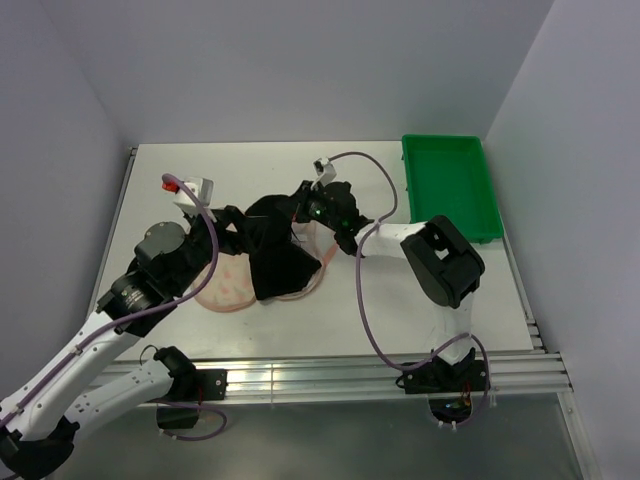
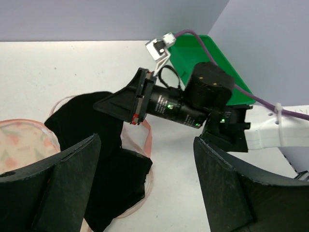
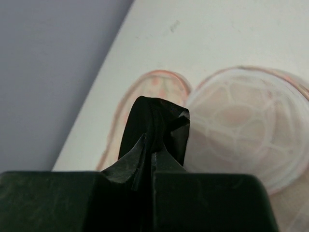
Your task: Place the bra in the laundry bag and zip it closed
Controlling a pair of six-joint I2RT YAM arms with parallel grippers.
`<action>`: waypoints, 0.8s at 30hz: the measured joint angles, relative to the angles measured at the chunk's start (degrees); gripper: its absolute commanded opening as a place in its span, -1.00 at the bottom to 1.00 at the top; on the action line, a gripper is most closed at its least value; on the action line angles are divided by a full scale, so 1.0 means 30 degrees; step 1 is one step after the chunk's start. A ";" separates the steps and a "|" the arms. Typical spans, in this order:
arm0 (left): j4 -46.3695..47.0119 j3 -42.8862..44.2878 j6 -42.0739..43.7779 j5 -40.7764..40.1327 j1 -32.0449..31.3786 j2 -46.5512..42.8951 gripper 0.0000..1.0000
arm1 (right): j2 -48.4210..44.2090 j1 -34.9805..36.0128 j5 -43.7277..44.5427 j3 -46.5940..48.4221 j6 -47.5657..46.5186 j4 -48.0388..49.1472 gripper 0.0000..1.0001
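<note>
The black bra [image 1: 275, 255] lies draped over the peach-pink mesh laundry bag [image 1: 228, 288] at the table's middle left. My right gripper [image 1: 292, 212] is shut on the bra's upper edge; the right wrist view shows a fold of the black fabric [image 3: 154, 128] pinched between the closed jaws [image 3: 153, 151], above the bag's pale mesh lobes [image 3: 241, 121]. My left gripper [image 1: 238, 232] is open and empty beside the bra's left side. In the left wrist view its spread gripper [image 2: 145, 193] hangs over the bra [image 2: 96, 140], with a bag lobe [image 2: 24, 142] at the left.
A green plastic tray [image 1: 450, 185] stands at the back right, and also shows in the left wrist view [image 2: 207, 58]. The right arm's body [image 2: 183, 104] crosses close in front of my left gripper. Walls close the table on three sides.
</note>
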 measured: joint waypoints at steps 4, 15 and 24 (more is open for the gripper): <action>0.0138 -0.0583 -0.0685 0.0015 0.0066 0.0117 0.51 | 0.0903 -0.0095 0.0466 0.0255 -0.0313 -0.1399 -1.00; 0.0342 -0.2637 -0.2601 -0.0109 0.0080 0.0627 0.27 | 0.2222 -0.0415 0.1537 0.2572 -0.1268 -0.4510 -0.92; 0.1180 -0.3140 -0.3453 -0.0364 0.0087 0.1639 0.16 | 0.3162 -0.0838 0.2412 0.4379 -0.1807 -0.6033 -0.90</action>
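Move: The right hand, holding the bra by its top end, has the laundry bag's open half about 14 cm below it, some 4 cm left and 2 cm back; the bag's floral flap lies about 21 cm left and 5 cm back of this hand, the pink strap 9 cm to its right, level with it. The empty left hand has the bra's middle about 8 cm straight ahead and 28 cm below. Right hand, still pinching the bra, sinks 6 cm, then heads forward; left sinks 8 cm towards it, partly closing. ##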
